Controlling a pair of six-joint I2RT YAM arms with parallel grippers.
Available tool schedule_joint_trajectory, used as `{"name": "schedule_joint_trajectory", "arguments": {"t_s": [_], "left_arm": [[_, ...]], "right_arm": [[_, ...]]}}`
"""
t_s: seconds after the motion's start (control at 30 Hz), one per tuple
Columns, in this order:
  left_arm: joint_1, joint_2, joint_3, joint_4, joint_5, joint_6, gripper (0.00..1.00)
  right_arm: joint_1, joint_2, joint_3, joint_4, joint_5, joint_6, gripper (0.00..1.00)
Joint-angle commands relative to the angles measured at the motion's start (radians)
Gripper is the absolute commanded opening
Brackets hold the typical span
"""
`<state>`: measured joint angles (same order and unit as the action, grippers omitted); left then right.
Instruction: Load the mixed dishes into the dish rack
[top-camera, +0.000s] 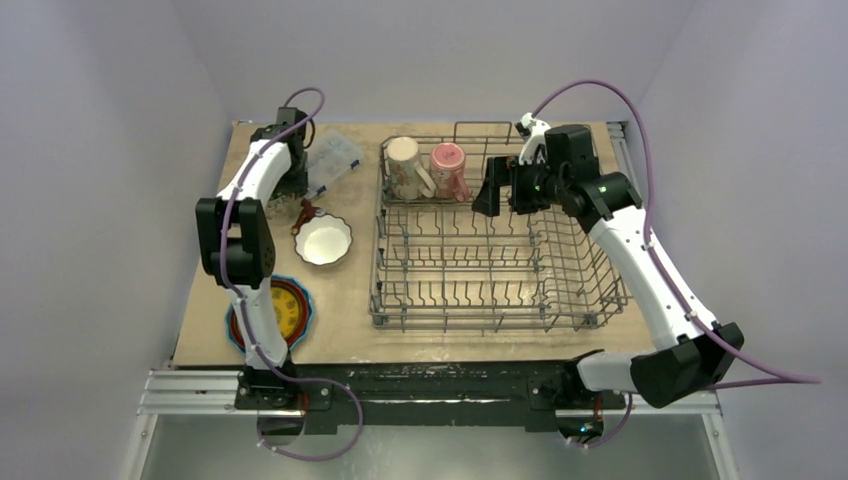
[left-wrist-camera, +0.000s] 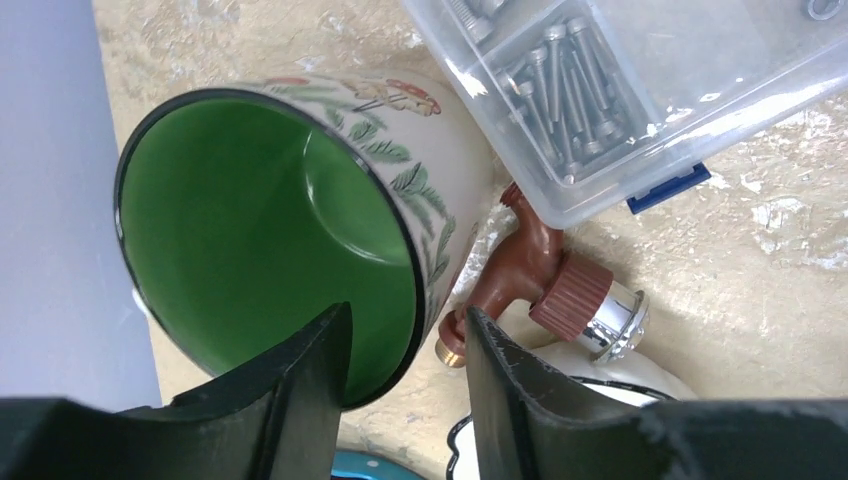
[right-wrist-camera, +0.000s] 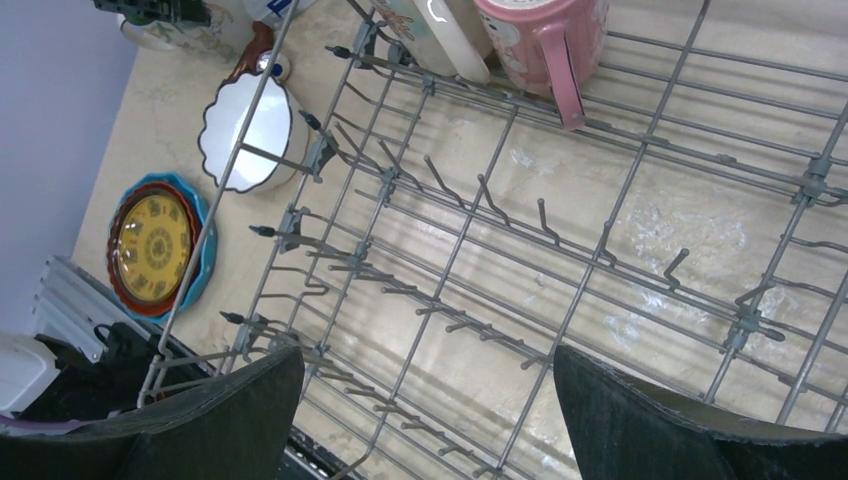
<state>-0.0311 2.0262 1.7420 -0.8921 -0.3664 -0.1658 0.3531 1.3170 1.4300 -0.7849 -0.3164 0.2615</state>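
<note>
A cream mug (left-wrist-camera: 270, 220) with a green inside and leaf pattern stands upright on the table at the far left. My left gripper (left-wrist-camera: 408, 315) straddles its rim: one finger is inside the mug, the other outside, and a small gap still shows at the wall. From above, the left gripper (top-camera: 292, 185) covers that mug. The grey wire dish rack (top-camera: 600, 300) holds a cream mug (top-camera: 403, 165) and a pink mug (top-camera: 448, 170) at its far left corner. My right gripper (top-camera: 505, 195) hovers wide open and empty over the rack's back part (right-wrist-camera: 600, 240).
A white scalloped bowl (top-camera: 323, 240) sits left of the rack. A stack of yellow, orange and blue plates (top-camera: 285, 310) lies near the front left. A clear compartment box (left-wrist-camera: 620, 90) and a red-brown tap-like tool (left-wrist-camera: 525, 265) lie right beside the green-lined mug.
</note>
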Motion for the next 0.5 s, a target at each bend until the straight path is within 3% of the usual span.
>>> {"name": "schedule_joint_trajectory", "arguments": {"t_s": [0.0, 0.23, 0.47], "left_arm": [[0.002, 0.030, 0.045, 0.033, 0.016, 0.044, 0.41], [0.002, 0.056, 0.055, 0.045, 0.021, 0.073, 0.25], [0.002, 0.052, 0.059, 0.016, -0.004, 0.116, 0.00]], "right_arm": [[0.001, -0.022, 0.055, -0.018, 0.027, 0.001, 0.98], [-0.001, -0.047, 0.040, -0.002, 0.028, 0.004, 0.98], [0.001, -0.078, 0.032, 0.000, 0.030, 0.002, 0.98]]}}
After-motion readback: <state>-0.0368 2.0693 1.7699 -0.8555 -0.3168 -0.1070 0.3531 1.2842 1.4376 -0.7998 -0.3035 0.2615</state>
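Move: The left hand is at the rim of the green mug, its fingers half open on either side of the right wall; the mug's middle lies about 4 cm left, 1 cm ahead and 4 cm lower. The faucet is some 2 cm back and 2 cm right, the white bowl about 9 cm back and 6 cm right, and the screw box about 9 cm ahead and 7 cm right. From the right hand the green mug lies roughly 40 cm left and 10 cm ahead, 20 cm lower. The left fingers close from about half open to nearly shut and pinch the right-hand wall of the green mug at its rim, one finger inside the mug and the other outside. Meanwhile the hand eases about 1.5 cm forward and 1 cm down, then slips nearly 1 cm to the right as the grip comes on. ##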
